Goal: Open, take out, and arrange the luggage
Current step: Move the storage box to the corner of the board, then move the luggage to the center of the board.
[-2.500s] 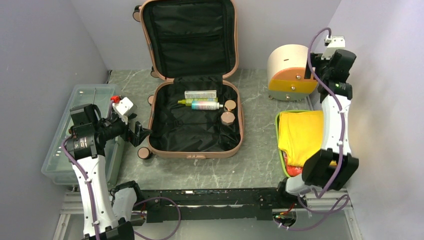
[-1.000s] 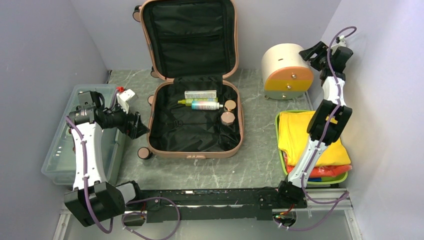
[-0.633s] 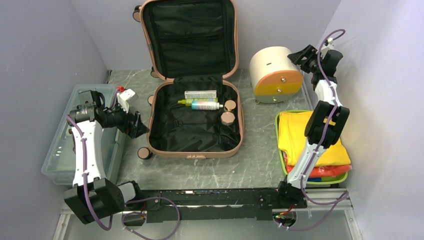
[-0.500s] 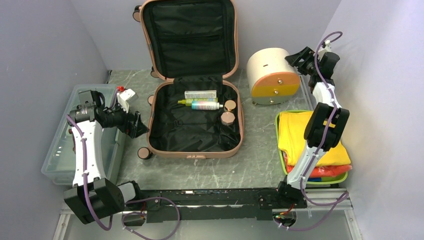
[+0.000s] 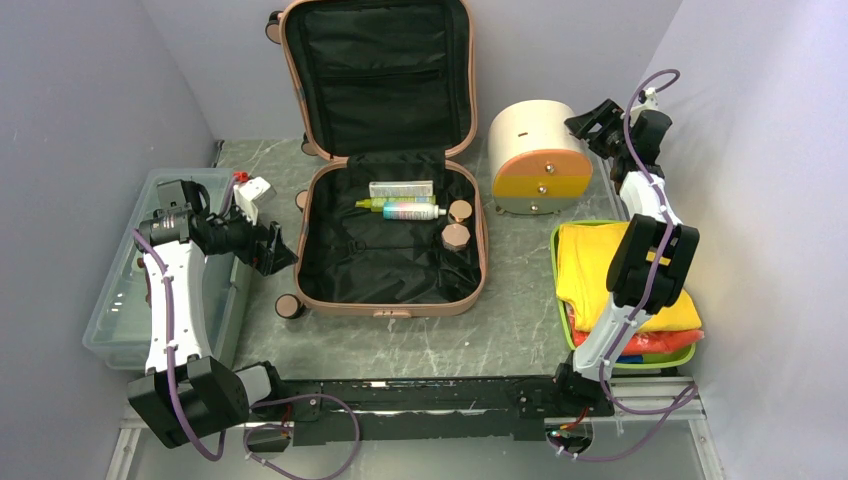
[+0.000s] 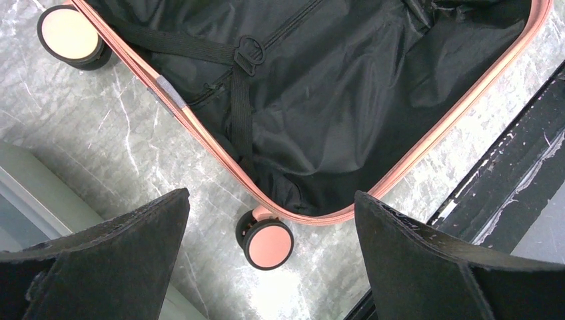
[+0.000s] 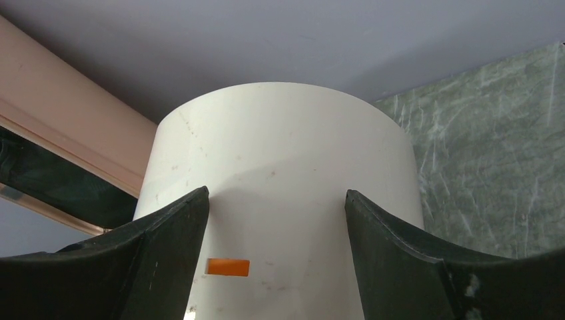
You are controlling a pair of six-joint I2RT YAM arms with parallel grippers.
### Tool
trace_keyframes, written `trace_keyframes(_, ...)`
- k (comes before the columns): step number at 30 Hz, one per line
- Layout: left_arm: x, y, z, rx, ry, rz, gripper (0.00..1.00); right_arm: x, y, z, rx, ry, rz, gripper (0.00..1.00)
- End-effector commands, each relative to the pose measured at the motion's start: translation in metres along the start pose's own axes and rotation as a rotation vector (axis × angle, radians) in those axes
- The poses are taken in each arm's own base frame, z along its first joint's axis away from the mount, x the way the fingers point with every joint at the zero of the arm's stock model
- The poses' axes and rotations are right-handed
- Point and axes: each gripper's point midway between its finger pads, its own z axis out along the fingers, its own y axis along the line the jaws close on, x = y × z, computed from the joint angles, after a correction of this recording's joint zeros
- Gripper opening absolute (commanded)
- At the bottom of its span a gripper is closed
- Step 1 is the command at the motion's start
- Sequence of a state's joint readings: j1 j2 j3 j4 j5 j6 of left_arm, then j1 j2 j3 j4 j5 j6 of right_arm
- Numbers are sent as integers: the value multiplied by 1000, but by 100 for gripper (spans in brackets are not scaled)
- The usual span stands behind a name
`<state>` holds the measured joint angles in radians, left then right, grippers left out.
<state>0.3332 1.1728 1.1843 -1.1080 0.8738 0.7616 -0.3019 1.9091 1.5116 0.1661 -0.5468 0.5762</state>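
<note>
The luggage [image 5: 390, 302], a salmon-pink suitcase, lies open mid-table with its lid [image 5: 378, 75] upright against the back wall. On its black lining rest a box [image 5: 401, 188], a tube [image 5: 410, 211] and two round pink jars [image 5: 456, 236]. My left gripper [image 5: 275, 250] hangs open beside the case's left front corner; in the left wrist view the left gripper [image 6: 272, 197] hovers over a pink wheel [image 6: 268, 243]. My right gripper [image 5: 590, 125] is open against the rear of a white drum-shaped drawer unit [image 5: 535, 150], and in the right wrist view the right gripper [image 7: 276, 192] has its fingers spread across the white drum wall [image 7: 280, 147].
A clear plastic bin [image 5: 120, 300] stands at the left edge under my left arm. A lime-green tray [image 5: 556, 290] at the right front holds folded yellow cloth [image 5: 600, 265]. Side walls close in on both sides, and a black rail [image 5: 420, 395] runs along the near edge.
The white drum has slid left toward the suitcase, with my right gripper following behind it. The left arm has stayed still over the last second.
</note>
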Motion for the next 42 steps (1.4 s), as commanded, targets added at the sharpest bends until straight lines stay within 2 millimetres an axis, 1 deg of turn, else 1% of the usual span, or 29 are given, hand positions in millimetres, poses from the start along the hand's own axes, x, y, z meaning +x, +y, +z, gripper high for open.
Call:
trace_keyframes(1, -13, 4, -7, -37, -31, 28, 99, 64, 1, -3, 31, 192, 94, 75)
trace_keyframes(2, -13, 8, -6, -49, -28, 28, 99, 61, 3, -3, 30, 186, 87, 75)
trace_keyframes(5, -16, 22, -4, -87, -13, 40, 100, 44, 13, -8, 20, 162, 29, 75)
trace_keyframes(8, -15, 41, 7, -137, 53, 65, 100, 23, 28, -17, 12, 130, -47, 76)
trace_keyframes(11, -20, 53, 26, -178, 109, 110, 99, 3, 45, -31, 0, 89, -123, 77)
trace_keyframes(15, -30, 65, 56, -212, 150, 147, 100, -13, 62, -49, -8, 57, -211, 79)
trace_keyframes(18, -33, 78, 81, -234, 181, 148, 99, -18, 69, -62, -6, 45, -264, 80)
trace_keyframes(20, -31, 91, 92, -269, 217, 130, 98, -19, 72, -69, -6, 35, -293, 80)
trace_keyframes(21, -26, 99, 99, -278, 238, 111, 97, -18, 72, -72, -6, 34, -303, 80)
trace_keyframes(22, -24, 105, 103, -292, 248, 90, 95, -18, 76, -76, -11, 31, -312, 80)
trace_keyframes(25, -17, 123, 111, -354, 280, 51, 92, -12, 77, -81, -23, 39, -313, 80)
trace_keyframes(29, -5, 135, 117, -390, 315, 24, 87, -5, 76, -85, -40, 53, -299, 80)
trace_keyframes(31, 1, 140, 120, -405, 334, 12, 82, -5, 78, -86, -50, 58, -296, 80)
trace_keyframes(32, 4, 142, 121, -412, 343, 7, 77, -5, 78, -87, -54, 58, -294, 80)
trace_keyframes(33, 7, 145, 120, -429, 357, 1, 68, -5, 77, -88, -55, 58, -290, 80)
trace_keyframes(34, 10, 146, 120, -437, 370, -7, 56, -5, 78, -88, -57, 56, -287, 80)
trace_keyframes(36, 14, 150, 118, -466, 389, -19, 39, -4, 77, -89, -58, 54, -284, 80)
trace_keyframes(40, 20, 155, 113, -509, 410, -36, 17, -3, 74, -89, -60, 58, -276, 80)
trace_keyframes(42, 23, 160, 108, -528, 423, -57, 5, -3, 73, -90, -62, 59, -270, 80)
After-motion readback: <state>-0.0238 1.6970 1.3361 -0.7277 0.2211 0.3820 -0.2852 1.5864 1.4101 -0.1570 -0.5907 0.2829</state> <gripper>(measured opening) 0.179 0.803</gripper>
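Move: Ahead of the left hand by about 13 cm, level sideways and some 11 cm lower, is the left rim of the open suitcase. The near wheel lies about 5 cm back, 1 cm left and 16 cm down; the clear bin 27 cm left, 3 cm ahead and 14 cm down. From the right hand the domed storage box's middle is 7 cm back, 9 cm left and 13 cm below, the suitcase's right rim 17 cm back, 20 cm left and 13 cm down. Reaching forward about 13 cm and down some 11 cm, the left hand tips its fingers more steeply downward, then closes from wide open on the suitcase's left rim and pinches it. Meanwhile the right hand comes free of the domed box's right side, backing off about 9 cm and rising, then sinking a little to end some 5 cm higher and 3 cm further left, its fingers still well open. ##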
